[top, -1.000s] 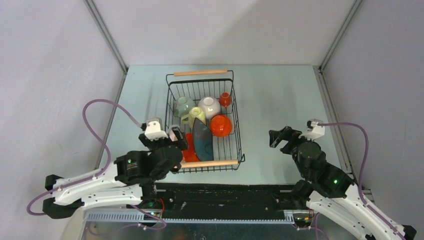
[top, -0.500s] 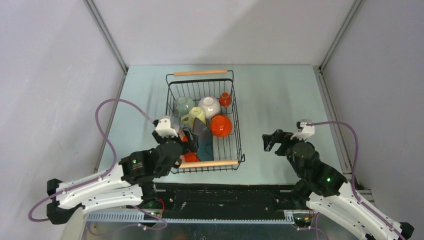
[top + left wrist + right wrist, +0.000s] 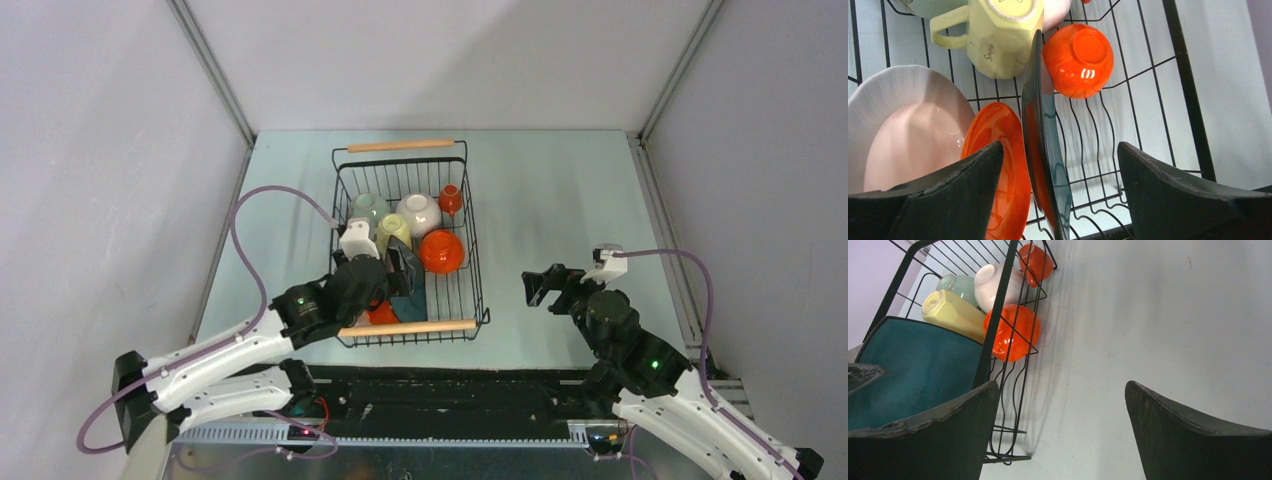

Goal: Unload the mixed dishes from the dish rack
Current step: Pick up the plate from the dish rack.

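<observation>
The black wire dish rack (image 3: pixel 473 262) stands mid-table with wooden handles. It holds a teal square plate (image 3: pixel 1044 125) on edge, an orange plate (image 3: pixel 998 150) beside it, a white bowl (image 3: pixel 903 125), a yellow mug (image 3: pixel 998 35), an orange bowl (image 3: pixel 1078 60), a second white bowl (image 3: pixel 418 212), a pale green bowl (image 3: pixel 365 210) and a small orange cup (image 3: pixel 451 199). My left gripper (image 3: pixel 1059 147) is open above the rack's near end, its jaws either side of the teal plate's top edge, not touching. My right gripper (image 3: pixel 1062 385) is open and empty over the table, right of the rack.
The rack's right wall (image 3: pixel 998 315) stands just left of my right gripper. Pale table surface (image 3: pixel 560 200) lies to the right of the rack and more of it (image 3: pixel 285 200) to the left. Grey walls enclose the table.
My left gripper has moved right, from outside the rack's left wall to over the upright plates. My right gripper has shifted slightly left toward the rack.
</observation>
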`<state>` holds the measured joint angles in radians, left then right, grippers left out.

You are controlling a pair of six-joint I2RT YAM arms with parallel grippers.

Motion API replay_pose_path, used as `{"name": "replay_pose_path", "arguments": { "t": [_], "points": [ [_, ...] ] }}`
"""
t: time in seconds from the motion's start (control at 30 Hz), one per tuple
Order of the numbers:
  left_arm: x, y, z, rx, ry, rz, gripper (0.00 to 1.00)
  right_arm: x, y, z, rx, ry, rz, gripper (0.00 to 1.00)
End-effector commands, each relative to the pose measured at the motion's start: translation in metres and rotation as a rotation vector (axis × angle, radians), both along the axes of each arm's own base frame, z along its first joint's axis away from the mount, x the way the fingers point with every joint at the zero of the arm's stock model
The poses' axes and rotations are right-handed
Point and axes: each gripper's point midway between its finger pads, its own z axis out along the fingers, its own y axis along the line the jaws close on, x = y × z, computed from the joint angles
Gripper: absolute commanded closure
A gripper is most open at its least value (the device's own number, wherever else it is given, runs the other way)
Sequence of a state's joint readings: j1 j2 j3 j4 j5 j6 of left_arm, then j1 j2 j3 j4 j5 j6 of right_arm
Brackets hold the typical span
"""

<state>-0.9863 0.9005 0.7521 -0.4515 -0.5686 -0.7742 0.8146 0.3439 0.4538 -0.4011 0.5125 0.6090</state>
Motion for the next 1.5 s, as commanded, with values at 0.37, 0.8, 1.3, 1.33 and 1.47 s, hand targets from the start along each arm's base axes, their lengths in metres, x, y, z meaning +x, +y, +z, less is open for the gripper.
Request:
{"name": "replay_pose_path", "arguments": {
  "t": [0.37, 0.8, 1.3, 1.33, 1.47],
  "points": [
    [0.016, -0.002, -0.009, 0.055, 0.045, 0.043, 0.53, 0.004, 0.000, 0.009, 0.022, -0.034, -0.009, 0.01],
    [0.015, -0.007, -0.010, 0.063, 0.049, 0.011, 0.80, 0.004, 0.001, 0.006, 0.012, -0.029, -0.011, 0.01],
    [0.015, 0.005, 0.028, 0.024, -0.016, 0.041, 1.00, 0.005, 0.001, 0.006, 0.011, -0.030, -0.014, 0.00],
    [0.015, 0.004, 0.030, 0.015, -0.021, 0.037, 1.00, 0.005, 0.001, 0.006, 0.011, -0.030, -0.012, 0.00],
    [0.012, 0.008, 0.044, -0.017, -0.058, 0.029, 1.00, 0.005, 0.001, 0.008, 0.017, -0.034, -0.011, 0.00]
  ]
}}
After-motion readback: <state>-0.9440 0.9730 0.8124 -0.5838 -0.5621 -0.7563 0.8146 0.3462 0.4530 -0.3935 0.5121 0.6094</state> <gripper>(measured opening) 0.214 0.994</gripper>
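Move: The dark plate stands on edge under the left hand, its middle about 2 cm ahead, 1 cm right and 7 cm below the fingers. From that hand, the orange plate is some 4 cm left and 2 cm back, with the pink bowl about 9 cm left and 2 cm back. The orange bowl is roughly 9 cm ahead and 10 cm right; the yellow mug is 13 cm straight ahead. From the right hand the dark plate lies about 26 cm left and 1 cm ahead. The dark plate's upper rim is straddled as the left hand sinks about 3 cm, easing slightly forward, with the nearly wide-open fingers closing until they pinch the plate from both faces. Keeping that pinch and rolled slightly, left side up, the hand then drifts roughly 1 cm left and starts to lift, rising about 1.5 cm. ##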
